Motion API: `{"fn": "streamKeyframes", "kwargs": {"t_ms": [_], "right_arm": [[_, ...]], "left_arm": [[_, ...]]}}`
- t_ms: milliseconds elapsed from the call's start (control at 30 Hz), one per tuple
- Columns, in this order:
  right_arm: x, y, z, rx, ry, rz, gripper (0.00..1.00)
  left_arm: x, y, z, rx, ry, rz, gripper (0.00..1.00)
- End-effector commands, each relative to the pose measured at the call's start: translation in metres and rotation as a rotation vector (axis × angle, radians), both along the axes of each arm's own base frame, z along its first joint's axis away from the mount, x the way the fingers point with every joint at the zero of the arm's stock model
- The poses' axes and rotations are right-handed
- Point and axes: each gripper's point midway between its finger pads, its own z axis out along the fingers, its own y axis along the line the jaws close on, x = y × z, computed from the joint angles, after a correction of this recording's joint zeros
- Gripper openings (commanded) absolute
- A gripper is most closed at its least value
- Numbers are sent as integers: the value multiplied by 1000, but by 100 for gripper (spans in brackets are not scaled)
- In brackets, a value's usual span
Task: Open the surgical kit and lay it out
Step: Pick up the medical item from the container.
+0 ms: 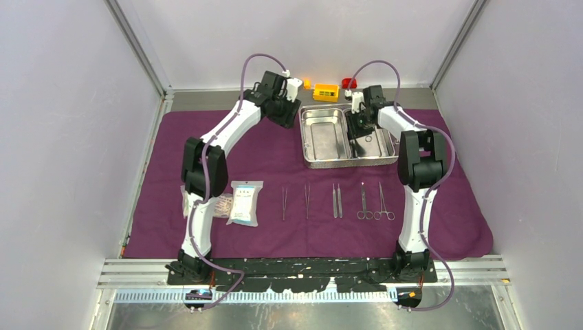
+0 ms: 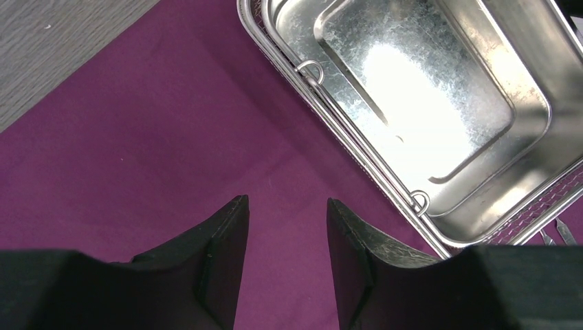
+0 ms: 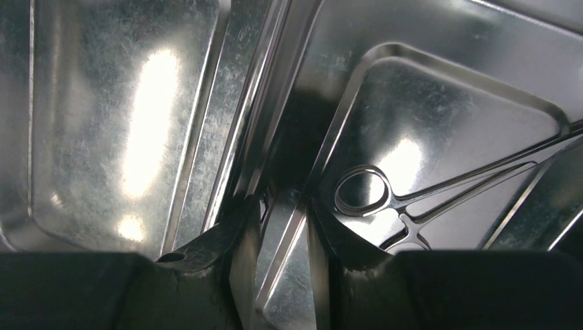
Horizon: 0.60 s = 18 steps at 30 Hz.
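The dark-purple cloth (image 1: 275, 165) lies spread flat, with the steel tray (image 1: 326, 134) at its far middle. My right gripper (image 1: 358, 141) reaches down into the tray. In the right wrist view the right gripper (image 3: 285, 199) straddles the wall between the tray's (image 3: 103, 124) two compartments and is still closing. A ring-handled clamp (image 3: 405, 221) lies in the right compartment. My left gripper (image 1: 287, 118) hovers just left of the tray; this left gripper (image 2: 287, 199) is open over bare cloth (image 2: 137, 151), apart from the tray (image 2: 426, 103). Tweezers (image 1: 284, 203) and scissors (image 1: 364, 203) lie in a row.
Two clear packets (image 1: 245, 203) lie on the cloth by the left arm. More tweezers (image 1: 336, 201) and a clamp (image 1: 383, 203) sit in the row. Yellow (image 1: 326, 91), orange (image 1: 307, 83) and red (image 1: 349, 83) bricks stand behind the tray. Walls close in on both sides.
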Motion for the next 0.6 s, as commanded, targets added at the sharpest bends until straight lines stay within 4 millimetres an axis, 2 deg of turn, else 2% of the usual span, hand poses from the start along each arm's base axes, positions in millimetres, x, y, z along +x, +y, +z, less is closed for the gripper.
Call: {"fn": "streamKeyframes", "kwargs": {"t_ms": [0, 333, 567], "right_arm": [[-2, -2, -15, -56, -12, -37, 35], [-2, -20, -16, -165, -37, -87, 24], [-1, -22, -8, -169, -51, -102, 11]], "left_arm": [[-2, 5, 46, -45, -79, -11, 47], [-5, 8, 46, -54, -71, -6, 47], [-8, 9, 49, -61, -73, -8, 47]]}}
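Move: The medical item lies by the tray's divider, between my open right fingertips: its middle is about 1 cm back and 1 cm below my right hand. The divider runs some 2 cm to that hand's left, level with it; the clamp's middle is roughly 7 cm right, 3 cm ahead and 2 cm lower. From my left hand, the item is about 19 cm right, 2 cm back and 12 cm down. I close my right fingers most of the way around the upper end of the medical item beside the divider. As they close, I nudge my right hand about 1.5 cm forward, then slightly right, staying low in the tray while the wrist tilts some 10 degrees, swinging the fingertips forward. ##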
